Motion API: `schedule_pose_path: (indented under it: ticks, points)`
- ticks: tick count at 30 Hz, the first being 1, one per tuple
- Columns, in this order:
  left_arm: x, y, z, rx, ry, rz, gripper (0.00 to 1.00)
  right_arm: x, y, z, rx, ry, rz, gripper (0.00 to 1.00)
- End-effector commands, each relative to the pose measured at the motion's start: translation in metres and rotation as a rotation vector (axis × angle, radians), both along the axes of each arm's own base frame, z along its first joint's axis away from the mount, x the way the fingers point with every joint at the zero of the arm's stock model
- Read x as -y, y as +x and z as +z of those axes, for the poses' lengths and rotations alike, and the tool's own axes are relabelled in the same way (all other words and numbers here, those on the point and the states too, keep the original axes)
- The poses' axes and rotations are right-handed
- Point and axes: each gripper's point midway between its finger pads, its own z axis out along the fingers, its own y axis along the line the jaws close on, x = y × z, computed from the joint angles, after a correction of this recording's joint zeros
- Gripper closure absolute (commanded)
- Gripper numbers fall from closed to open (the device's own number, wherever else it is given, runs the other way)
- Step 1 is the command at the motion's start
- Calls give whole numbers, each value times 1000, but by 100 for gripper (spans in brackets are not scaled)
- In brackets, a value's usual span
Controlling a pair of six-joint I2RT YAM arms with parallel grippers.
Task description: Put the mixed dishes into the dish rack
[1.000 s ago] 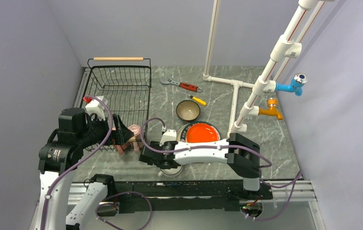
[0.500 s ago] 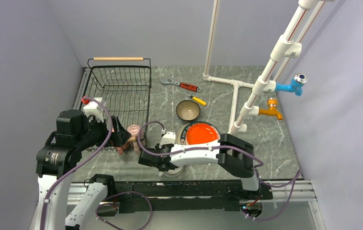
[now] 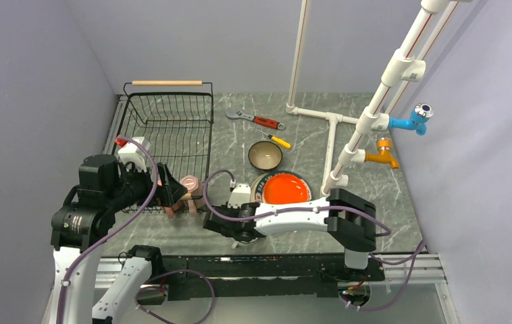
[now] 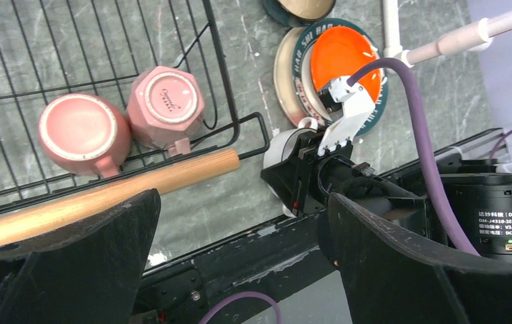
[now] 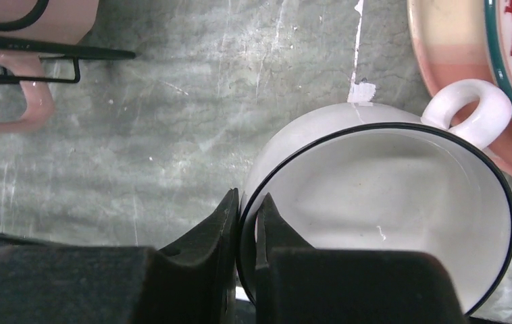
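A white mug [image 5: 388, 196] with a thin black rim stands upright on the marble table, and my right gripper [image 5: 248, 202] is shut on its left wall, one finger inside and one outside. In the black wire dish rack [image 3: 211, 128], two pink mugs [image 4: 83, 131] [image 4: 165, 101] sit upside down at the near right corner. Above that corner my left gripper [image 4: 243, 202] hangs open and holds nothing. Right of the white mug, the orange-red plate [image 3: 284, 188] lies on the lettered-rim plate [image 5: 510, 54]. Behind them stands the dark teal bowl [image 3: 265, 155].
A red-handled wrench [image 3: 260, 120] and a yellow-handled screwdriver [image 3: 278, 141] lie behind the bowl. The white pipe frame [image 3: 334, 128], with a blue tap [image 3: 412, 118] and an orange tap [image 3: 383, 154], rises at the right. The rack's near wooden handle [image 4: 105, 196] is just below my left gripper.
My right gripper has closed onto the white mug's wall, and its arm has shifted slightly right. My left arm has barely moved and stays open.
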Motion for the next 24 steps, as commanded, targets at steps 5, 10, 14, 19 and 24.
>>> schedule_pose_path:
  ticks: [5,10,14,19,24]
  points:
    - [23,8,16,19,-116,-78,1,-36,-6,91,100,333,222,100]
    - [35,9,16,9,-178,-126,1,-50,-27,143,149,531,418,100]
    - [49,5,18,6,-259,-197,0,-55,-43,187,189,677,529,100]
    - [63,-2,29,45,-357,-272,1,-55,-66,251,259,904,657,100]
    - [72,-14,60,152,-444,-336,1,-40,-74,310,359,1111,683,100]
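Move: The right hand already pinches the white cup's left rim low over the counter, with the cup's middle about 5 cm to its right and 3 cm below. The open left gripper waits some 17 cm left of it, 3 cm ahead and 24 cm above. The nearer pink mug in the rack is roughly 13 cm ahead and 13 cm left, and the orange plate 14 cm ahead and 18 cm right. From the left hand, the white cup is about 21 cm right, 2 cm back and 26 cm below. Upwards, with gathering speed, the right hand carries the white cup about 20 cm off the counter, easing back and a little left towards the left gripper. It keeps its rim pinch and rolls its left side up while turning counter-clockwise, nearly 60 degrees in all. The empty, wide-open left hand shifts about 6 cm right to meet the cup, rolling its left side down and turning slightly clockwise. ##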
